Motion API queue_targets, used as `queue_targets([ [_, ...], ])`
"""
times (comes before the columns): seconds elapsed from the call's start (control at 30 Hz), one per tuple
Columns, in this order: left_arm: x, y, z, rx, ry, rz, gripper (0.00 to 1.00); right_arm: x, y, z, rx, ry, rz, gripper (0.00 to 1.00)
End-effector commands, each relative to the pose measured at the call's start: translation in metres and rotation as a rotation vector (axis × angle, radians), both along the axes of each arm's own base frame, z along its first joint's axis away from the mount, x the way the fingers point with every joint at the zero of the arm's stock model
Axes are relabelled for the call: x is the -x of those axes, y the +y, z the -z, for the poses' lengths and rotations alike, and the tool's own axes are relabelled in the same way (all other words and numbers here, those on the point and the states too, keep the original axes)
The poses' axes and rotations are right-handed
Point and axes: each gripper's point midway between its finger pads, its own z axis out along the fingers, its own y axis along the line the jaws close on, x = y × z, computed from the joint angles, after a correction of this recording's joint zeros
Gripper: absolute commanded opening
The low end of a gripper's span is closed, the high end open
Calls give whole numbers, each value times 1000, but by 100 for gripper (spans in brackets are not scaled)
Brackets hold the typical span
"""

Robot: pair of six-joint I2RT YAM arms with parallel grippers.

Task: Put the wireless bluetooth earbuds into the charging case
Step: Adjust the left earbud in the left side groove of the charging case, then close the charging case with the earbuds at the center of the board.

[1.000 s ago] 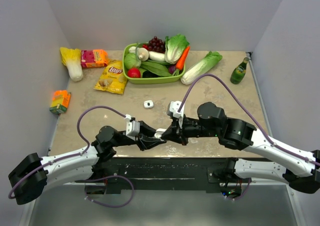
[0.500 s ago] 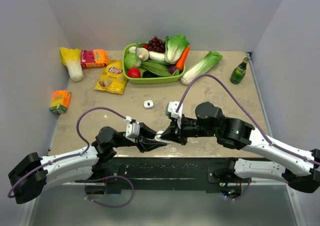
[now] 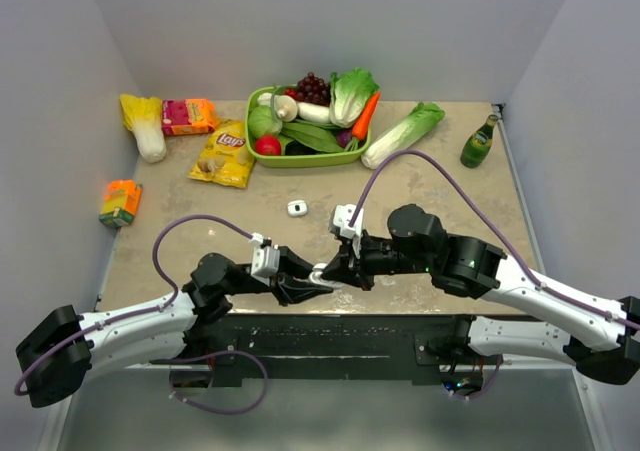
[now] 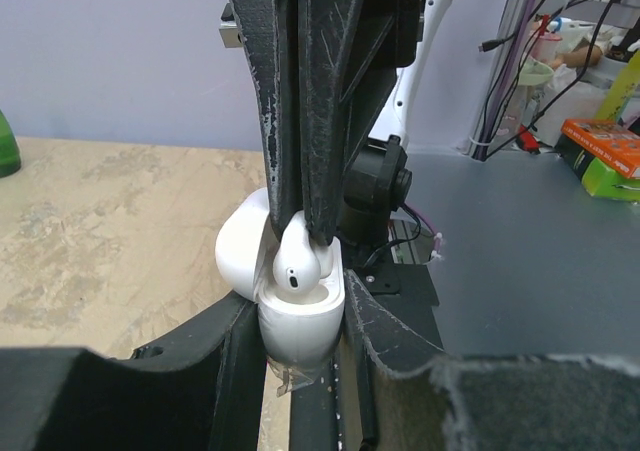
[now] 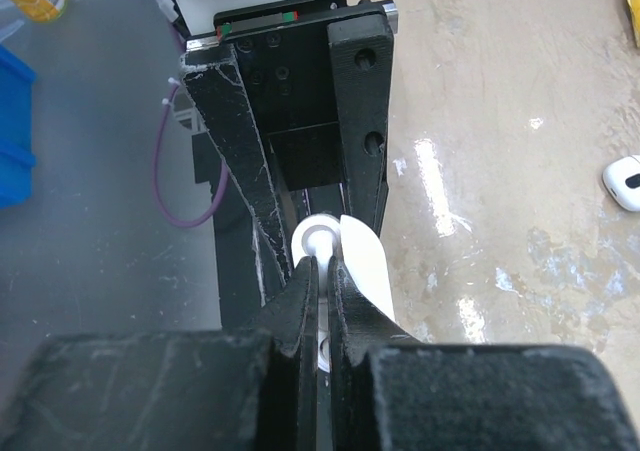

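Observation:
The white charging case [image 4: 298, 321] stands upright with its lid [image 4: 238, 251] swung open, and my left gripper [image 4: 300, 316] is shut on its body. From above, my right gripper [image 4: 305, 233] is shut on a glossy white earbud [image 4: 297, 265]. The earbud's rounded head sits at the case's opening. In the right wrist view my right gripper [image 5: 321, 267] is pinched together just over the case, whose lid [image 5: 368, 266] shows to the right. In the top view both grippers meet at the case [image 3: 319, 270] near the table's front edge.
A small white rounded object [image 3: 296, 208] lies on the table behind the grippers. At the back are a green basket [image 3: 262, 157] of vegetables, a Lay's bag [image 3: 224, 154], cabbages [image 3: 403, 134], a green bottle [image 3: 479, 142] and an orange carton [image 3: 120, 202].
My right gripper has drifted slightly left. The right arm has closed in a little on the case. Neither grip has changed.

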Motion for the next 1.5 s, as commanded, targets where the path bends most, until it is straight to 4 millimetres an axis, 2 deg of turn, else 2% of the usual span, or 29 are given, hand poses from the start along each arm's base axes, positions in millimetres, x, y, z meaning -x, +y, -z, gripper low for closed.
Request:
queue_targets([
  [0.0,3,1,-36,95,-88,7,0,12,-2,8,23,15,-64,0],
  [0.3,3,-1,-33,88,-86,10,0,22,1,11,39,26,-115,0],
  [0.53,3,-2,-38,94,-101,15,0,30,1,17,69,44,-141,0],
  [0.67,2,-3,-41,90,-107,13,0,25,-1,16,73,27,-107,2],
  [0.7,2,-3,-40,89,-108,13,0,23,-1,13,61,21,-93,16],
  [0.8,1,-4,-36,82,-101,12,0,16,-2,-4,0,-2,-42,28],
  [0.93,0,-4,-31,81,-82,7,0,7,-6,-34,-100,-24,40,33],
  [1.07,-2,-4,-25,70,-68,-4,0,0,-20,-78,-234,-69,120,38],
  [1.13,-2,-4,-26,73,-69,-4,0,-5,-25,-92,-283,-88,156,40],
  [1.3,-1,-2,-28,85,-70,-8,0,-19,-32,-90,-282,-89,255,41],
  [1.47,0,1,-31,105,-72,-15,0,-42,-40,-68,-214,-78,405,43],
])
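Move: The left earbud is already at the right hand's nearly shut fingertips. The charging case, with its left groove, is about 2 cm to that hand's left and 2 cm below; its open lid stands about 2 cm farther forward than the case. The small white box on the table is some 19 cm ahead, 7 cm left and 22 cm below. From the left hand, which already holds the case, the earbud is about 3 cm to the right and 2 cm up. Back and down by some 2 cm, the right hand's fingertips bear on the earbud in the case while the left hand, keeping its grip, goes about 1 cm the same way, then returns. The right fingers then open, let go and withdraw mostly upward, about 8 cm, also right and forward, turning clockwise with the fingertips tilting up. ##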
